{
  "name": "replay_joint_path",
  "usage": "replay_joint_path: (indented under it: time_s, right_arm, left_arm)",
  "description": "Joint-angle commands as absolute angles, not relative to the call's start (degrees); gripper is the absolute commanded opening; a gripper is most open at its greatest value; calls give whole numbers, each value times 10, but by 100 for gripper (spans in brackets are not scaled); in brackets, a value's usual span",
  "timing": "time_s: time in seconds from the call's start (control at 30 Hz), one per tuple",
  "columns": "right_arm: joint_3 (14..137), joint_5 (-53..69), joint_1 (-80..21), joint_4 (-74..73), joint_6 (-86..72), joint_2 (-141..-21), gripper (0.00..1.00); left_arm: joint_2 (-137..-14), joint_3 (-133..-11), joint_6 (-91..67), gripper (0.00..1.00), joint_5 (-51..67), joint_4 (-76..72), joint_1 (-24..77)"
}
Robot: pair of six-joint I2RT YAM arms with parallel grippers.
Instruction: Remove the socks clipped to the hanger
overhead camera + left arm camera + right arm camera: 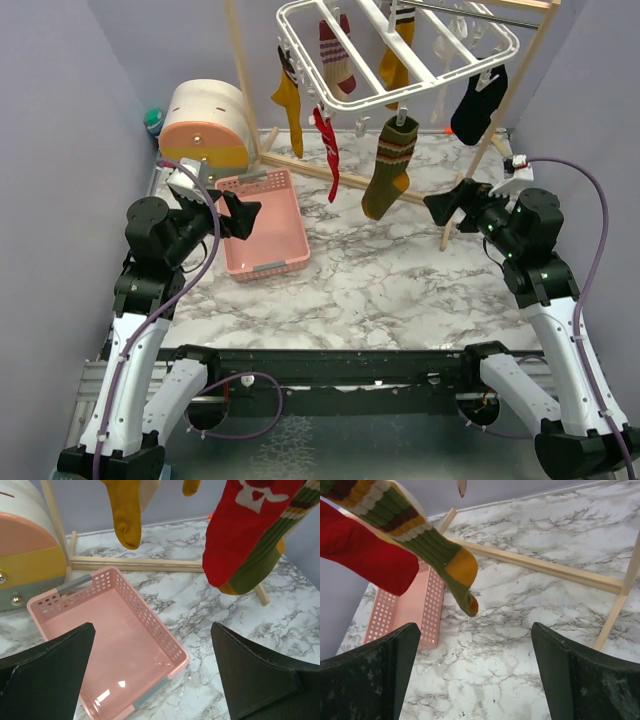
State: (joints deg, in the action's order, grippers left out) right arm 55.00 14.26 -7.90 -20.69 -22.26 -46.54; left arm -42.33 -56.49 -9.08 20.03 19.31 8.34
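The white hanger hangs at the back with several socks clipped under it: a mustard one, a red one, an olive green one with a striped cuff and a black one. My left gripper is open over the pink basket, left of and below the red sock and the mustard sock. My right gripper is open too, just right of the olive sock. Neither gripper holds or touches anything.
An empty pink basket sits on the marble table at the left. Behind it stands a round-topped cream and yellow box. The wooden rack's base bar and its slanted leg cross the back and right.
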Motion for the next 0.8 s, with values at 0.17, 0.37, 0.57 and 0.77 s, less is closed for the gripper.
replay_joint_path:
  time_s: [0.17, 0.37, 0.57, 0.77]
  right_arm:
    - [527, 198, -83, -171, -202, -483, 100]
    - [525, 228, -83, -138, -224, -517, 100]
    - [520, 251, -83, -115, -227, -531, 100]
    - [530, 268, -83, -111, -235, -545, 100]
  left_arm:
    - [-431, -552, -48, 99, 223, 180, 85]
    - [-422, -518, -51, 99, 247, 155, 84]
    - [-407, -403, -69, 99, 229, -26, 125]
    - [-446, -370, -92, 99, 188, -121, 235]
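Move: From the left gripper, the red sock hangs about 13 cm to the right and 6 cm ahead, near its height; the yellow sock is some 20 cm ahead and 6 cm right, and the basket lies about 20 cm ahead, straight on, roughly 33 cm below. From the right gripper, the green striped sock hangs about 7 cm ahead and 7 cm left, near its height, with the red sock 17 cm left and 4 cm ahead. Hold the left gripper nearly in place at first, then sink it about 8 cm and swing it 4 to 5 cm right, in towards the hanging red sock, turning it some 10 degrees clockwise. Meanwhile ease the right gripper left, down and a little forward, 2 to 3 cm each way, towards the green striped sock while turning it counter-clockwise. Keep both wide open and touch nothing yet. ##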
